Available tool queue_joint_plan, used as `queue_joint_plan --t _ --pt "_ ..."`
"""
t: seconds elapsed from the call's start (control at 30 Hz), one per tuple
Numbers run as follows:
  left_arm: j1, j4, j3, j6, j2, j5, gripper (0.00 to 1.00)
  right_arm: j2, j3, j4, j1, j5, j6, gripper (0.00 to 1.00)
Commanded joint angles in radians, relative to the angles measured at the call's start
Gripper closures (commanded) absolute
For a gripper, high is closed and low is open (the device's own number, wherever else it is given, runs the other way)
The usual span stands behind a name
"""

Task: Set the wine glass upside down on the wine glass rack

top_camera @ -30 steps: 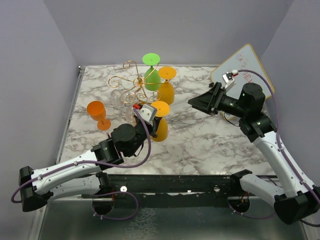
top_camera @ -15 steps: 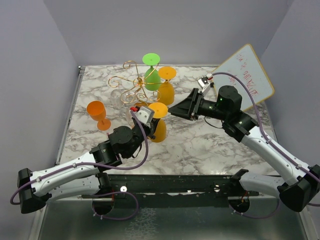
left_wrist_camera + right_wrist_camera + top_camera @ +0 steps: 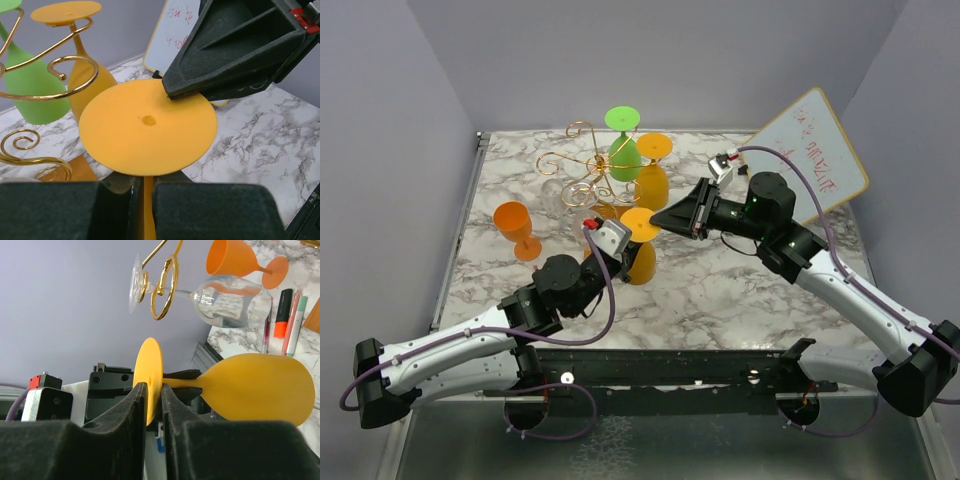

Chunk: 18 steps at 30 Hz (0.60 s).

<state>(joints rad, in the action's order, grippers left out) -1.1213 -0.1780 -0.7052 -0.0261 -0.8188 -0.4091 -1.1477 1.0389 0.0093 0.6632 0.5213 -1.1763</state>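
A yellow-orange wine glass hangs upside down, foot up, just right of the wine glass rack. My left gripper is shut on its stem, which shows between the black pads below the round foot. My right gripper comes in from the right at the foot's rim. In the right wrist view its jaws are shut on the thin disc, one pad on each face. The bowl sticks out to the right.
A green glass and a yellow glass hang upside down on the rack's gold curls. A clear glass hangs there too. An orange glass stands upright at the left. A whiteboard leans at the back right.
My right arm has swung left from near the whiteboard to the glass, and its jaws have narrowed onto the foot's rim. The left gripper has kept its hold on the stem.
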Motion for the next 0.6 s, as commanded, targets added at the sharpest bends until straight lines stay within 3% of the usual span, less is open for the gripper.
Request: queue_joint_plan --t 0.0,0.07,0.1,0.23,0.57 --pt "-0.003 -0.018 0.008 -0.013 0.013 0.041 1.0 -0.007 -0.001 0.041 0.012 -0.019 -0.029 0.86" --pt "-0.003 -0.012 0.008 -0.002 0.016 0.033 1.0 -0.004 0.002 0.019 0.012 -0.041 -0.037 0.98" --pt "-0.003 -0.006 0.006 0.005 0.019 0.029 0.96 0.004 -0.002 0.01 0.012 -0.064 -0.043 0.99" --pt "-0.003 0.019 0.001 0.023 0.035 0.017 0.75 0.038 -0.01 -0.03 0.012 -0.17 -0.058 0.99" --pt "-0.003 0.121 -0.051 0.084 0.094 0.031 0.41 0.06 0.042 -0.152 0.012 -0.372 -0.105 0.99"
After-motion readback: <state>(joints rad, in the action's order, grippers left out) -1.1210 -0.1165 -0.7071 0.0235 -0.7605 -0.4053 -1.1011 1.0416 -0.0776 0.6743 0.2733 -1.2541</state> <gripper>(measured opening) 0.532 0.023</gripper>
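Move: The yellow-orange wine glass hangs upside down, its stem still in the left fingers and its foot some 4 cm straight above that hand; from the right hand the foot's middle is about 2 cm left, level in height and distance. The rack's empty near hook lies roughly 7 cm ahead of the right hand and 5 cm left. The racked orange glass's foot is about 15 cm straight ahead of it, the racked clear glass's foot 6 cm ahead and 14 cm left. The wine glass's foot is pinched shut between the right fingertips, and the left fingers then open off the stem, easing only about 1 cm back and to the left. With the glass in its grip, the right hand swings forward and somewhat right, about 3 cm in all, turning some 15 degrees clockwise and drawing the stem out from between the left fingers. ##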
